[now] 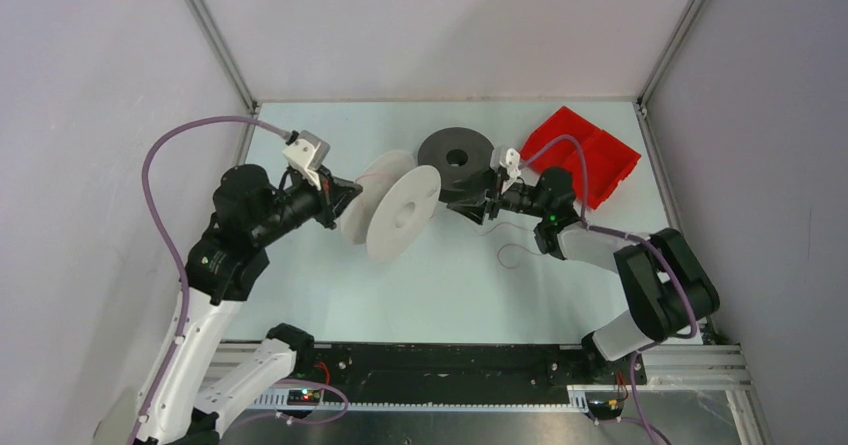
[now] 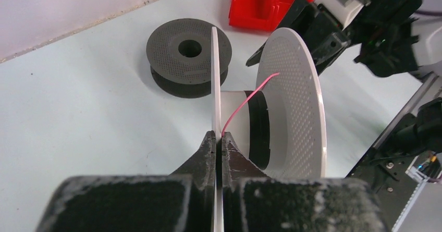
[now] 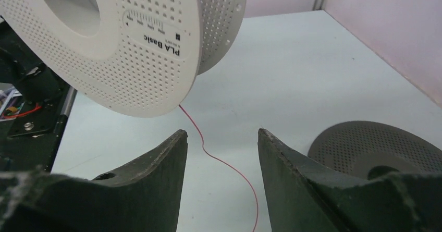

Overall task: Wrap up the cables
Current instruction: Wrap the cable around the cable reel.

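Observation:
My left gripper is shut on the near flange of the white spool, holding it on edge above the table. A thin red cable runs from the jaws' tips across the spool's hub. In the right wrist view the cable drops from behind the white spool and passes between the fingers of my right gripper, which is open and touches nothing. The cable's loose end loops on the table. The dark grey spool lies flat behind my right gripper.
A red bin stands at the back right, just behind the right arm's wrist. Grey enclosure walls close in the table on the left, back and right. The arm bases and a black rail run along the near edge.

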Controlling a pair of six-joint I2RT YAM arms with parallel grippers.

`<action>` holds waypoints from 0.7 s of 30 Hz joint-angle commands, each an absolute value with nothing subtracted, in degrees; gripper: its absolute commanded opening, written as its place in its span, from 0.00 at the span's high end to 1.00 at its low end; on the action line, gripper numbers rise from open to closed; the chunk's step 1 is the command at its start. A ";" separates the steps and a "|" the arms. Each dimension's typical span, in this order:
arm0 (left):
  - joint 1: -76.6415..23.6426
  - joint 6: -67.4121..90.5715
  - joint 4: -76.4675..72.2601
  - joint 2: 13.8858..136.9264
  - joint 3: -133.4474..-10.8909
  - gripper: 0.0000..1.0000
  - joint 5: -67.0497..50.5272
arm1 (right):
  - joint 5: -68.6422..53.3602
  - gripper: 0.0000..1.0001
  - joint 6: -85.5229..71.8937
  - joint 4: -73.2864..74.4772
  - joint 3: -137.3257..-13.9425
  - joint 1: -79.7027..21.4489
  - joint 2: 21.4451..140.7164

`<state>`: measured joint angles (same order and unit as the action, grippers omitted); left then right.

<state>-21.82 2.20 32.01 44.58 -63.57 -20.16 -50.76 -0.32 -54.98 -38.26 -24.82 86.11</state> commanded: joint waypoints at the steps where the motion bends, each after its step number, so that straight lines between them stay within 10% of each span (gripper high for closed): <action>1: -21.29 6.95 28.42 43.73 -68.22 1.00 -21.59 | -56.45 0.43 -5.35 -70.73 -38.22 -25.26 90.16; 21: -21.19 17.95 26.18 44.51 -74.71 1.00 -18.49 | -54.82 0.41 -9.30 -78.32 -39.84 -29.90 102.37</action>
<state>-21.69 13.58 32.29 45.45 -70.96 -19.53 -56.10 -8.99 -75.29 -38.28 -29.58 100.25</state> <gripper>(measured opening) 0.022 0.582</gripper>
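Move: The left hand still grips the rim of the white cable reel's left flange; the reel's middle is about 7 cm to its right, 2 ahead and 3 below. The slack cable hanging from the reel passes some 5 cm left of the open right hand, 2 back and 5 below, or about 14 cm right of the left hand, 6 ahead and 18 below. From the right hand, the white reel is about 12 cm left, 6 back and 10 above; the dark reel is about 17 cm ahead, level sideways, 17 below. Raise the left gripper about 5 cm with the flange pinched, rolling it some 10 degrees so its left side dips, then hold it there. Meanwhile slide the open right gripper about 4 cm left and a little back, away from the dark reel, then down some 3 cm beneath the white reel's side towards the hanging cable, turning slightly counter-clockwise, fingers staying open. ##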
